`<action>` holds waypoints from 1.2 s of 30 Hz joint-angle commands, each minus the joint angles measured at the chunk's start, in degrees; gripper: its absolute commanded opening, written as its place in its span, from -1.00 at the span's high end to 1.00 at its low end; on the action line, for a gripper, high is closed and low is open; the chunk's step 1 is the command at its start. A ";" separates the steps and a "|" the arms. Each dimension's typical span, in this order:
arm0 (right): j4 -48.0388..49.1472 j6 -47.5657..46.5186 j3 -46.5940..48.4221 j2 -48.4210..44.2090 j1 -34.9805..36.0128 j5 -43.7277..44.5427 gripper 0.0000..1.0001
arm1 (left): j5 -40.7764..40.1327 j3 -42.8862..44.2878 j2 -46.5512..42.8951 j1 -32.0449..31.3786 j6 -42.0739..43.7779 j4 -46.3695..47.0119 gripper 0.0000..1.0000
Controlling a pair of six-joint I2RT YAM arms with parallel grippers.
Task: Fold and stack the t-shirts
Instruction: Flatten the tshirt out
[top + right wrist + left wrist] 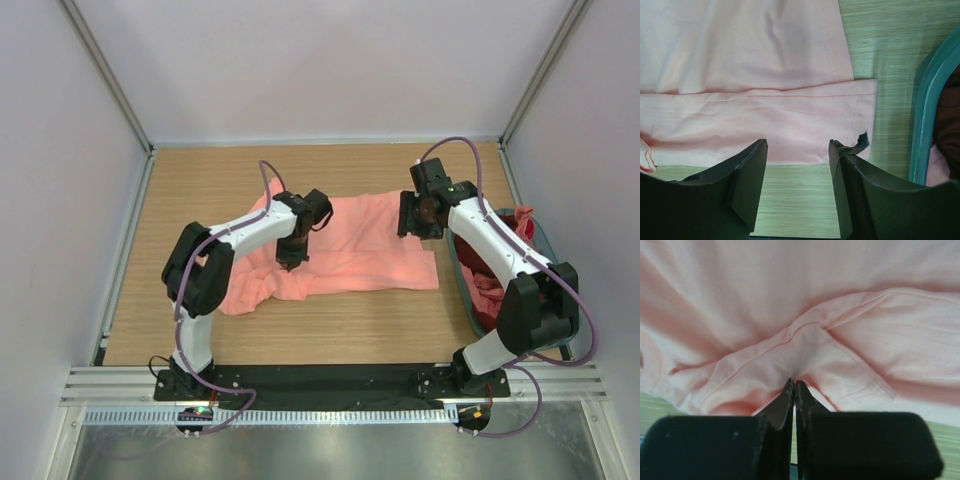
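A salmon-pink t-shirt (360,245) lies spread across the middle of the wooden table, rumpled at its left end. My left gripper (290,262) is down on that rumpled part. In the left wrist view its jaws (794,383) are shut, with folds of the cloth (805,340) puckering into the tips. My right gripper (418,232) hovers at the shirt's right end. It stands open (797,145) just over the folded hem (790,130), with bare table between its fingers. A dark maroon t-shirt (490,290) and more pink cloth (520,220) lie in the basket.
The grey-teal basket (458,270) stands at the right edge of the table, its rim (920,110) close to the right of my right gripper. White walls with metal posts enclose the table on three sides.
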 commanded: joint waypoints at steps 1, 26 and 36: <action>-0.96 0.62 1.16 -0.43 -0.10 0.48 -0.18 | -4.85 -0.76 -7.55 0.39 -0.21 -3.60 1.00; -4.39 -0.17 -0.51 5.72 -0.01 2.85 -0.17 | -17.86 -18.70 -51.86 23.07 -5.49 -21.89 0.99; -4.74 -0.96 -1.91 6.08 -0.18 4.26 -0.15 | -25.33 -12.72 -51.07 25.18 -2.41 -22.25 0.99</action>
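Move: The left fingers are already shut on the shirt's bunched near edge. Its goal, the bare table off the shirt's left end, lies about 23 cm left and 9 cm back, 2 cm lower; the shirt's near-left corner sits 12 cm left and 10 cm back, the far sleeve tip 20 cm ahead and 4 cm left. From the open right hand, the shirt's near-right corner is 9 cm back, 5 cm right, 12 cm down; the tub stands 21 cm right and 8 cm back, 8 cm lower. Keep the left gripper shut on the pinched edge and sweep it left about 24 cm, lifting some 17 cm and drawing back over the shirt's left end, the last stretch mostly upward; turn the wrist counter-clockwise and tip the fingers forward-up. Meanwhile lower the open right gripper about 5 cm towards the near-right corner, easing slightly back. ##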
